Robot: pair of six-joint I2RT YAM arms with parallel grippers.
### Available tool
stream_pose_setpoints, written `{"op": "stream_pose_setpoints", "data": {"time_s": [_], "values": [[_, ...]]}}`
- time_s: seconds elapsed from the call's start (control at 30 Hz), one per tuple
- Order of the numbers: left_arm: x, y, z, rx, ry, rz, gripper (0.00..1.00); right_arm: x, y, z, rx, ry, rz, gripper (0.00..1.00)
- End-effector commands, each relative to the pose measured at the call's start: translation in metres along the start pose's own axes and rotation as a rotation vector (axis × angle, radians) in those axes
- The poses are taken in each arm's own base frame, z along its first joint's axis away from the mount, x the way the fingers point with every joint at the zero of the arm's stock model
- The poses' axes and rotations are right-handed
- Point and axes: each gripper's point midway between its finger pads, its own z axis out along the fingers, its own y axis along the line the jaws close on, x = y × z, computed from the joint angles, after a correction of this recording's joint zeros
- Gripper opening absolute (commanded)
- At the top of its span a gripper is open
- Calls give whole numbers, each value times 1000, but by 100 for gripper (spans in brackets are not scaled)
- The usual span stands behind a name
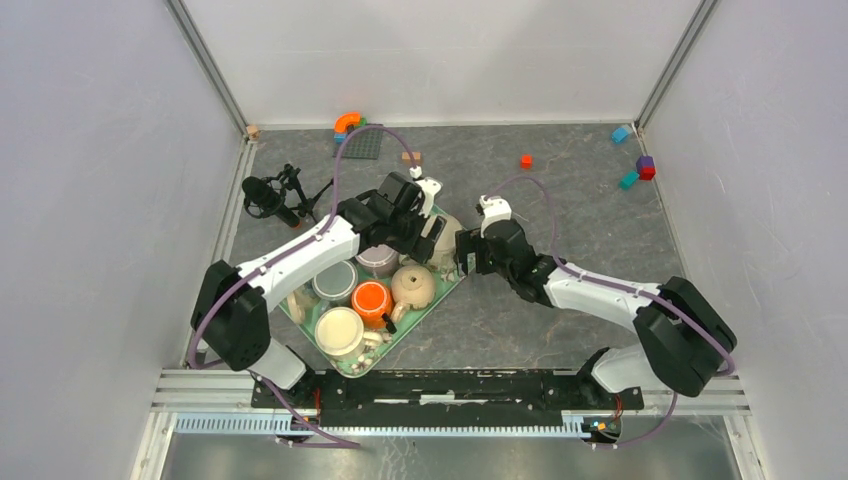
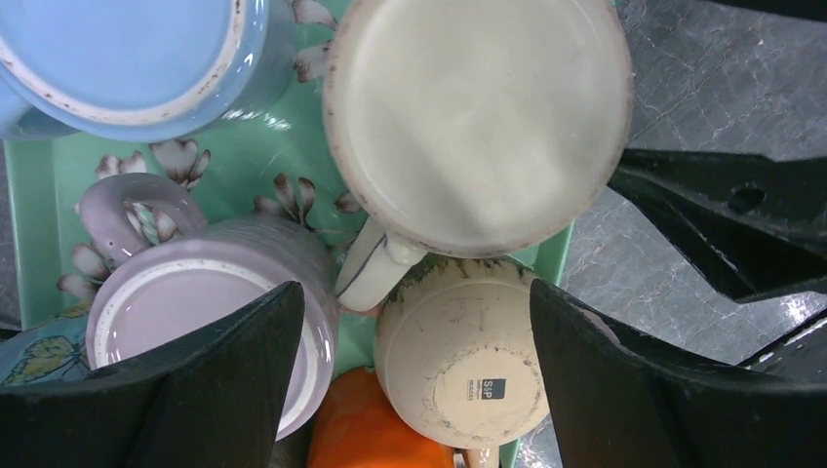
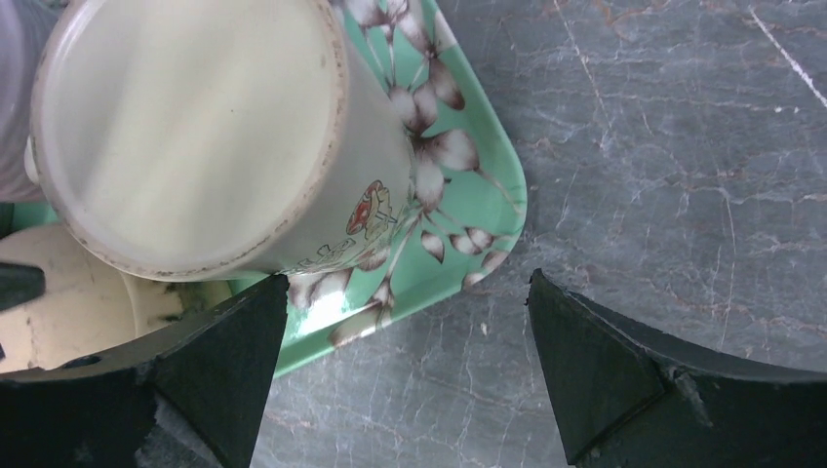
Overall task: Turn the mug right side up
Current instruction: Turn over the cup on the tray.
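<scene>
Several mugs stand bottom up on a green flowered tray [image 1: 428, 316]. A tall cream mug [image 2: 478, 117] [image 3: 195, 127] sits at the tray's right corner, partly hidden under my left gripper in the top view. Its handle [image 2: 375, 268] points at a small round cream mug [image 2: 463, 366]. My left gripper [image 2: 419, 322] [image 1: 432, 235] hovers open above these, one finger over a lilac mug [image 2: 195, 312], the other past the tray's edge. My right gripper [image 3: 410, 322] [image 1: 465, 250] is open over the table beside the tray's corner [image 3: 488, 224], holding nothing.
A blue mug [image 2: 127, 58] and an orange mug [image 1: 371, 298] also sit on the tray. A black microphone stand [image 1: 272, 197] is left of the tray. Toy blocks [image 1: 348, 125] lie along the back, with more [image 1: 645, 167] at the right wall.
</scene>
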Motion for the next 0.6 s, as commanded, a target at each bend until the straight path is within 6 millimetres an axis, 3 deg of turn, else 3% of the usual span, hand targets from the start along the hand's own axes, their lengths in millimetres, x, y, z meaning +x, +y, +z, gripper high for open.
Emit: {"op": "stream_pose_setpoints", "data": {"time_s": [0.0,0.27,0.57], "values": [[-15,-9,4,45,-22,37,90,-41,8,10,-22,-87,53,98],[-17,-8,19,38,-14,23,77,-52,-5,15,-11,-89,79,98],[-22,-15,34,59,-27,-19,60,-54,-20,3,6,-105,86,98]]}}
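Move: The upside-down cream mug's middle lies about 4 cm right and 2 cm ahead of the left hand, 8 cm below; from the right hand, some 6 cm left, 2 cm ahead, 3 cm below. From the mug's middle, the blue mug is about 8 cm farther out and 5 cm left, the beige pot 7 cm nearer and 5 cm left, the purple mug 11 cm left and 2 cm nearer. Left sinks 3 cm towards the mug's handle side, fingers partly closing, while open right slides forward about 4 cm. ##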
